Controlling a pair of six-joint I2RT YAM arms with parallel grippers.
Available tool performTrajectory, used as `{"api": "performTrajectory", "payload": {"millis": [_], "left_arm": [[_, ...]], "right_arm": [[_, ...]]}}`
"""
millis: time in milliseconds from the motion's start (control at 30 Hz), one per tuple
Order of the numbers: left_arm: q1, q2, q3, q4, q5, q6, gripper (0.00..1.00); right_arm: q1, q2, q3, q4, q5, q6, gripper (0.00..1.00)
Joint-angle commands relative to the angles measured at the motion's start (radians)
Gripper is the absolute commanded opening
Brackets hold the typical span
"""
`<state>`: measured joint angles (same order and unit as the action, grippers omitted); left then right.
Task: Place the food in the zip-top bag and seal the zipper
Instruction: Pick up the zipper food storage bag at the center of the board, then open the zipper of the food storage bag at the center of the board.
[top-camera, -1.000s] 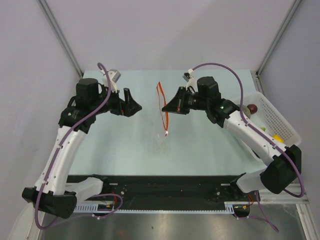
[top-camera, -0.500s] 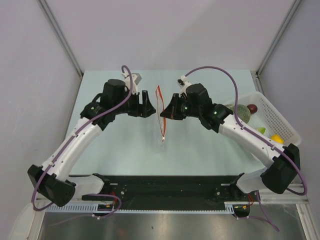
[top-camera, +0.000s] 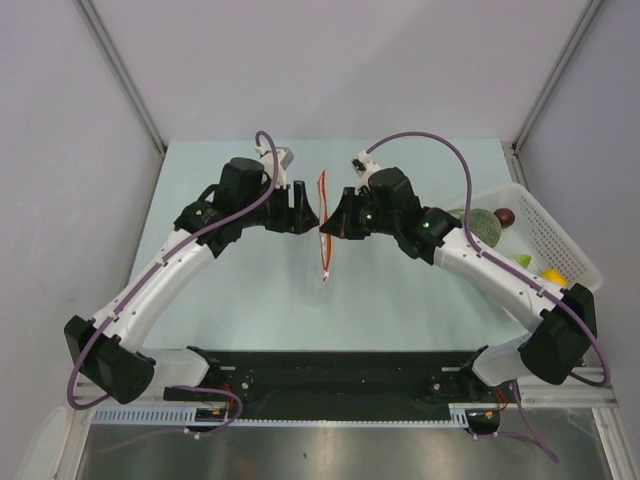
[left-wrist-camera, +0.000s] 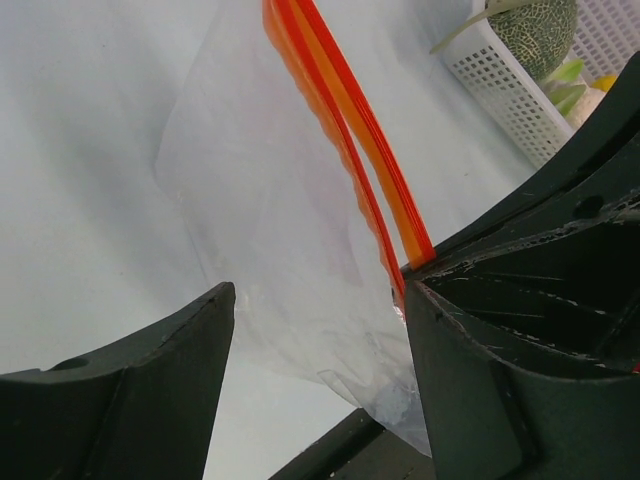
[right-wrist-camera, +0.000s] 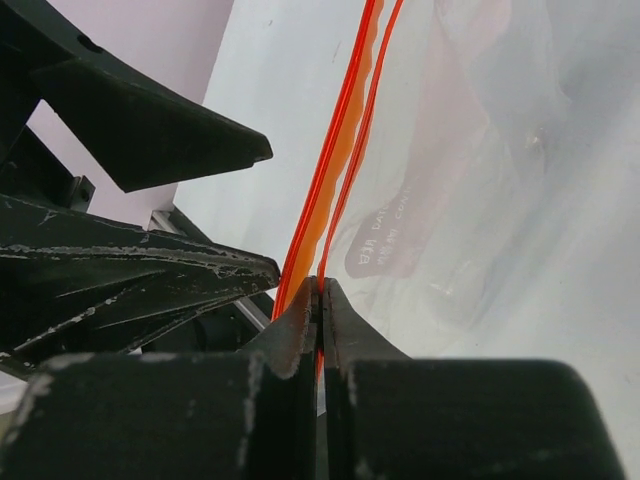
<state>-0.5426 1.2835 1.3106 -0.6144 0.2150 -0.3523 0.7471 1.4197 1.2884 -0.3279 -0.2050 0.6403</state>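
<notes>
The clear zip-top bag (top-camera: 322, 262) hangs above the table, mouth up. Its orange-red zipper (top-camera: 322, 205) is pinched by my right gripper (top-camera: 326, 229). In the right wrist view that gripper (right-wrist-camera: 322, 300) is shut on one strip of the zipper (right-wrist-camera: 345, 130). My left gripper (top-camera: 306, 210) stands open on the bag's other side. In the left wrist view the bag (left-wrist-camera: 270, 220) sits just beyond its fingertips, and the zipper (left-wrist-camera: 345, 130) touches the right finger (left-wrist-camera: 520, 370). The food lies in the basket: a green melon (top-camera: 484, 226), a dark red piece (top-camera: 507, 215), a lime green piece (top-camera: 520, 260) and a yellow piece (top-camera: 551, 273).
A white perforated basket (top-camera: 560, 235) stands at the table's right edge, under the right arm's forearm. Its corner (left-wrist-camera: 480, 70) shows in the left wrist view. Grey walls close in the table on the left, right and back.
My left arm has swung right to the bag and its jaws have narrowed, with the bag now just beyond their tips. The right gripper has shifted slightly down, still gripping the zipper.
</notes>
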Motion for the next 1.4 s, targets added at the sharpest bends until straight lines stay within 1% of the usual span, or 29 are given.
{"api": "performTrajectory", "payload": {"millis": [0,133,200,267,300,333,400,433,500,533,567,633,667,733,800,900,967,1000,1033,1100,1133,1200,1233,1300,1367], "left_arm": [[-0.005,-0.038,0.01,0.041,0.004,-0.025,0.73],[-0.008,0.022,0.048,-0.001,-0.014,-0.002,0.74],[-0.008,0.033,0.058,0.007,-0.012,-0.004,0.74],[-0.01,0.048,0.061,0.005,-0.019,-0.005,0.73],[-0.01,0.066,0.064,-0.023,-0.038,0.002,0.71],[-0.008,0.077,0.067,-0.04,-0.046,0.013,0.64],[0.003,0.089,0.075,-0.08,-0.058,0.039,0.55],[0.03,0.088,0.072,-0.088,-0.055,0.042,0.45],[0.07,0.082,0.062,-0.1,-0.037,0.053,0.32],[0.094,0.079,0.062,-0.11,0.001,0.056,0.19],[0.14,0.079,0.064,-0.119,0.024,0.062,0.13],[0.177,0.076,0.067,-0.171,0.052,0.093,0.0],[0.206,0.063,0.059,-0.188,0.058,0.105,0.0],[0.224,0.042,0.043,-0.205,0.081,0.159,0.0],[0.224,0.01,0.019,-0.217,0.121,0.211,0.0],[0.208,-0.012,0.003,-0.232,0.176,0.243,0.0],[0.173,-0.009,0.004,-0.237,0.198,0.242,0.0],[0.162,0.0,0.004,-0.239,0.207,0.236,0.0],[0.141,0.007,0.004,-0.235,0.214,0.228,0.0],[0.124,0.017,0.003,-0.225,0.225,0.213,0.0],[0.112,0.028,0.004,-0.222,0.228,0.21,0.0],[0.107,0.051,0.012,-0.219,0.23,0.196,0.0],[0.107,0.06,0.021,-0.22,0.234,0.185,0.0],[0.107,0.077,0.029,-0.228,0.248,0.168,0.0],[0.107,0.079,0.033,-0.225,0.253,0.161,0.0]], "right_arm": [[0.005,0.013,0.008,0.033,0.016,-0.033,0.0],[0.015,0.021,0.011,0.044,0.007,-0.057,0.0],[0.018,0.028,0.015,0.04,0.015,-0.062,0.0],[0.015,0.035,0.023,0.033,0.018,-0.068,0.0],[0.014,0.033,0.031,0.032,0.019,-0.071,0.0],[0.009,0.033,0.034,0.024,0.021,-0.079,0.0],[0.003,0.03,0.04,0.01,0.029,-0.085,0.0],[-0.011,0.025,0.042,-0.012,0.032,-0.091,0.0],[-0.037,0.021,0.043,-0.051,0.041,-0.094,0.0],[-0.052,0.019,0.043,-0.098,0.038,-0.096,0.0],[-0.098,0.021,0.04,-0.126,0.026,-0.102,0.0],[-0.146,0.021,0.034,-0.205,0.015,-0.12,0.0],[-0.19,0.015,0.029,-0.227,0.003,-0.142,0.0],[-0.235,0.012,0.016,-0.279,-0.008,-0.171,0.0],[-0.279,0.007,0.006,-0.306,-0.036,-0.227,0.0],[-0.308,0.013,-0.008,-0.33,-0.08,-0.28,0.0],[-0.311,0.018,-0.009,-0.313,-0.138,-0.301,0.14],[-0.31,0.024,-0.009,-0.301,-0.163,-0.32,0.22],[-0.307,0.027,-0.008,-0.271,-0.206,-0.324,0.34],[-0.307,0.033,-0.008,-0.241,-0.226,-0.332,0.48],[-0.305,0.041,-0.005,-0.212,-0.24,-0.333,0.57],[-0.307,0.05,0.012,-0.18,-0.26,-0.334,0.67],[-0.308,0.054,0.02,-0.172,-0.266,-0.335,0.7],[-0.299,0.061,0.04,-0.151,-0.274,-0.338,0.72],[-0.293,0.062,0.045,-0.14,-0.277,-0.35,0.71]]}}
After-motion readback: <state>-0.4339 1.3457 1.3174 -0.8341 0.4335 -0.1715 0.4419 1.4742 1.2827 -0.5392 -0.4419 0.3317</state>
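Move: The right hand already grips the bag's orange zipper, raised well above the board, and the left gripper stands open beside it. From the left hand, the near lip of the zipper lies about 2 cm ahead, 3 cm to the right and 3 cm lower. The zipper's near end is roughly 15 cm back and 4 cm right, its far end about 15 cm ahead and 4 cm right. The clear bag body hangs some 12 cm below, 2 cm back and 2 cm right. Ease the left gripper down and forward and shut it on the left zipper lip, then spread the hands, left about 5 cm leftward and right about 8 cm rightward, forward and down. Draw the left hand back with its grip kept, turning it some 10 degrees clockwise and tipping it down, while the right edges a little farther right and opens at its own lip. ##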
